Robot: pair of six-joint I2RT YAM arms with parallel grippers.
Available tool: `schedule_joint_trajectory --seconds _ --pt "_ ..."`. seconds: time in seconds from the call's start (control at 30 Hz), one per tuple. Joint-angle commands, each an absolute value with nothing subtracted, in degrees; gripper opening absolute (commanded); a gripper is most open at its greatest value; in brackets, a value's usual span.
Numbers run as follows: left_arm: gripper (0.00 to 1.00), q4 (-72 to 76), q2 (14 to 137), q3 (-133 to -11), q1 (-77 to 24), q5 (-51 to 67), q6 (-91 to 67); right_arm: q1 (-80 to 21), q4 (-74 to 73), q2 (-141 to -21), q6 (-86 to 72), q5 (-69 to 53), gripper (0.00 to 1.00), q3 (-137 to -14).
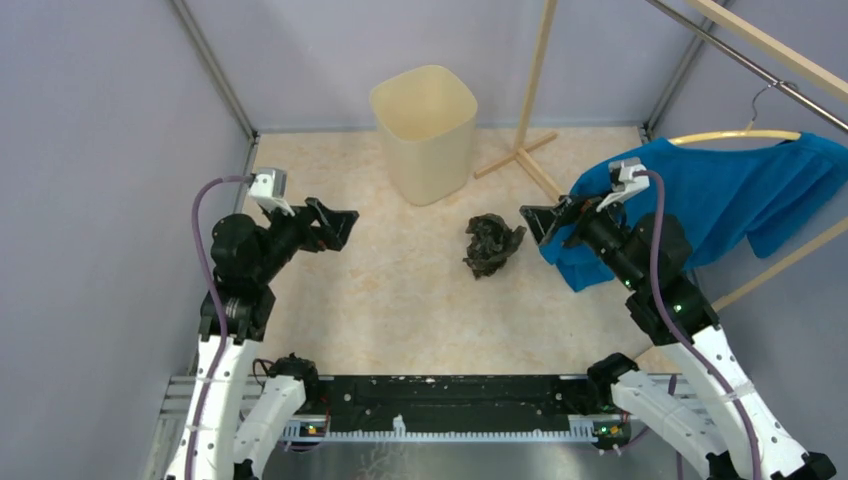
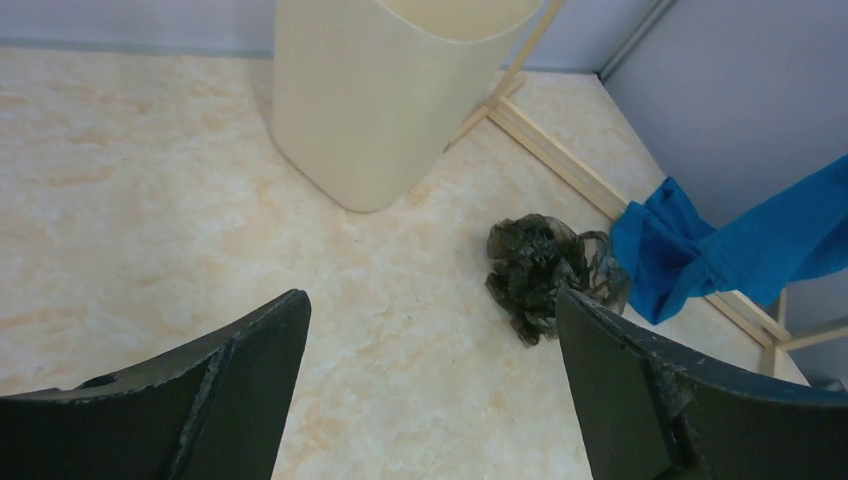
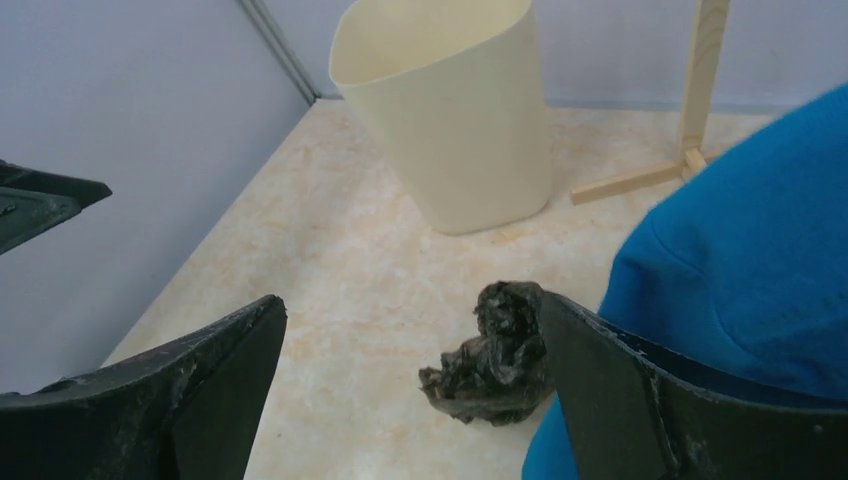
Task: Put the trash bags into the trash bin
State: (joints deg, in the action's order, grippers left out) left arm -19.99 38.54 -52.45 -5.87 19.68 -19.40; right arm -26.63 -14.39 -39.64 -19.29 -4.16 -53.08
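Note:
The trash bag (image 1: 492, 244) lies crumpled in a dark wrinkly heap on the floor, in front and to the right of the cream trash bin (image 1: 425, 132). The bin stands upright at the back; what is inside it does not show. My left gripper (image 1: 338, 226) is open and empty, well left of the bag. My right gripper (image 1: 545, 222) is open and empty, just right of the bag. The left wrist view shows the bag (image 2: 545, 268) ahead to the right and the bin (image 2: 385, 95). The right wrist view shows the bag (image 3: 495, 358) near the right finger and the bin (image 3: 455, 110).
A blue garment (image 1: 700, 195) hangs on a hanger from a wooden rack at the right, touching my right arm. The rack's wooden foot (image 1: 520, 160) lies right of the bin. Grey walls close in on the left, back and right.

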Motion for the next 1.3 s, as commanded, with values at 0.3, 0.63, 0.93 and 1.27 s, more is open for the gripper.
schedule_joint_trajectory --seconds 0.3,0.63,0.93,1.27 --pt "0.98 -4.6 45.9 -41.6 -7.8 38.3 -32.9 -27.0 -17.6 -23.8 -18.9 -3.5 0.99 -45.2" --pt "0.98 2.2 60.6 -41.4 -31.9 21.5 -33.1 -27.0 -24.5 -10.9 -31.0 -10.2 0.99 -36.4" --pt "0.98 1.2 87.7 -59.1 -41.6 17.6 -31.7 -26.9 -21.4 -15.4 -36.5 -21.8 0.99 -30.1" --pt "0.69 5.0 101.6 -64.3 -41.8 18.7 -38.0 -26.9 -20.5 -25.0 -36.0 -10.2 0.99 -28.7"
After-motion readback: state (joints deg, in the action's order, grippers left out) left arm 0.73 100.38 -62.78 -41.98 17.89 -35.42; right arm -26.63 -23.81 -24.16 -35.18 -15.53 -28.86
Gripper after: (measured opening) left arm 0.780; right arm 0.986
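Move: From the left hand the black trash bag lies about 31 cm to the right, some 7 cm farther out and roughly 28 cm below. The trash bin stands about 18 cm beyond the bag and 15 cm to its left; the wooden rack foot is some 23 cm beyond the bag and 9 cm to its right. From the right hand the bag is about 8 cm ahead, 5 cm to the left and 31 cm down. Rightward and down, the open left hand sweeps about 27 cm across to the near left side of the trash bag, dipping back slightly before reaching forward, tipping down and swinging clockwise; its fingers begin to close only at the end. The open right hand backs off, then sinks some 16 cm, tilting down beside the hanging blue shirt. ##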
